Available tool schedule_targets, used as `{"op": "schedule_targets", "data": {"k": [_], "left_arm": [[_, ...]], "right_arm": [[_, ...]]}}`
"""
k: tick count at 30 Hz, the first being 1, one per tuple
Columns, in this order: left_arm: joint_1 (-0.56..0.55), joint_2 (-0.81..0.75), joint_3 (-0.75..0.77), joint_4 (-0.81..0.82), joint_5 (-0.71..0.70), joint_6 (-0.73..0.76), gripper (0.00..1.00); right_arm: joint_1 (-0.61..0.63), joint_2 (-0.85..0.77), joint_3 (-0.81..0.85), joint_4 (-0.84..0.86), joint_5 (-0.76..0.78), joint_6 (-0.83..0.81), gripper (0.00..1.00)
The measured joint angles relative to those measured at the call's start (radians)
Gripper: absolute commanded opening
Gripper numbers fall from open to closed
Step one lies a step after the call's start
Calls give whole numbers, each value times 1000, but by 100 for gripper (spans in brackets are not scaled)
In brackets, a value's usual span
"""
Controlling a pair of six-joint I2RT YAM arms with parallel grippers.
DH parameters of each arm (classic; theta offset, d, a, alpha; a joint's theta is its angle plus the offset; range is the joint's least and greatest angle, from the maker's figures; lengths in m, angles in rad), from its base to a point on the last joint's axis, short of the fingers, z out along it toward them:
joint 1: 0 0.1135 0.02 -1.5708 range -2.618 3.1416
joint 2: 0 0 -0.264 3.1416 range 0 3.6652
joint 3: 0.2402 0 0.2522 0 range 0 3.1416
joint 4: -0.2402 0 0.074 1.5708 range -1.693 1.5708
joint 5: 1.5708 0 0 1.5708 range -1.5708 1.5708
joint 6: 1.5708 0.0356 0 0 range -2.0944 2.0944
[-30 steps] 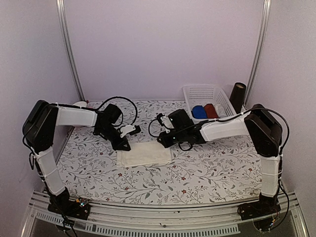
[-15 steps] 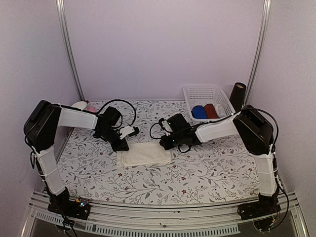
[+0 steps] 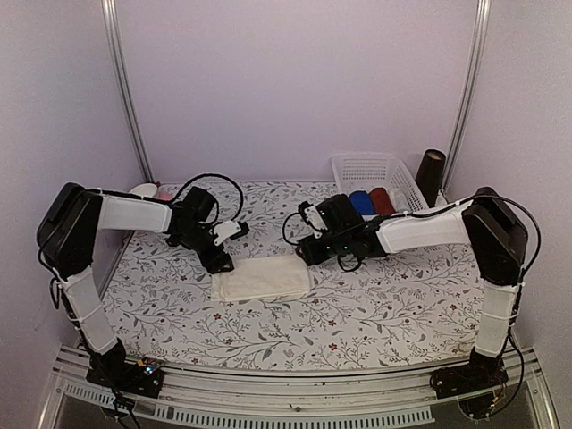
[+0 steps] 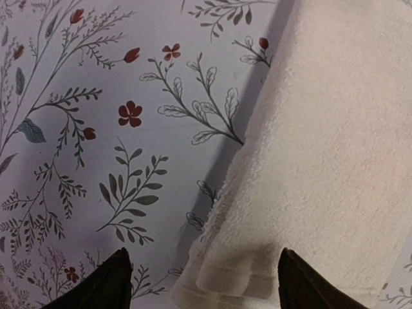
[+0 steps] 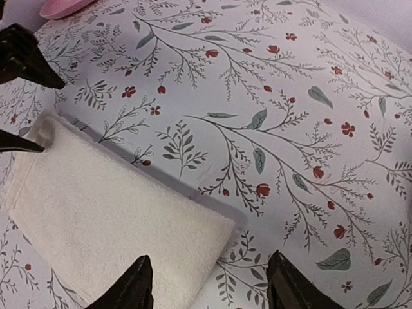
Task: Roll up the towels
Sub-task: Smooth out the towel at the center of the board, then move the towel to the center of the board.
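The cream towel (image 3: 261, 278) lies folded flat on the floral cloth in the middle of the table. My left gripper (image 3: 220, 262) hovers over its far left corner, jaws open, and the layered corner (image 4: 244, 270) shows between the fingertips (image 4: 108, 283) untouched. My right gripper (image 3: 310, 254) is open just above the far right corner (image 5: 212, 232), holding nothing. From the right wrist, the towel (image 5: 109, 219) stretches away to the left gripper's dark fingers (image 5: 26, 58). A blue towel (image 3: 361, 203) sits rolled in the basket.
A white basket (image 3: 368, 170) stands at the back right, holding a dark red roll (image 3: 382, 198) beside the blue one. A dark cylinder (image 3: 430, 176) stands to its right. A pink bowl (image 3: 147, 189) sits at the back left corner.
Both grippers have opened and let go of the cream towel's far corners. The right gripper has drawn back a little to the right. The towel lies folded as before.
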Motion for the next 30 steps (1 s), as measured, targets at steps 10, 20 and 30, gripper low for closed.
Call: {"op": "schedule_targets", "data": {"k": [10, 20, 30], "left_arm": [[-7, -215, -63, 3, -23, -3, 97], [-24, -86, -117, 24, -161, -10, 97], [-47, 91, 46, 216, -376, 36, 97]], "right_arm": [[5, -201, -94, -38, 171, -52, 99], [43, -237, -105, -69, 237, -54, 99], [50, -269, -124, -74, 312, -61, 99]]}}
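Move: The folded white towel's middle is about 9 cm right of the left hand, 5 cm back and 2 cm below; this hand hangs near the towel's far-left corner. The pink plate lies roughly 28 cm ahead and 22 cm left of it. From the right hand, the towel's middle is some 9 cm left, 4 cm back and 5 cm down, and the white basket about 28 cm ahead and 19 cm right. The towel's left end is pushed forward by the left hand, which first hops up about 6 cm, fingers going wide open, and comes back down a little back and left. With one fingertip pressing on that end, it sweeps forward about 8 cm, fingers tilting outward. The right hand opens wide and withdraws about 7 cm up and 5 cm right, away from the towel. ##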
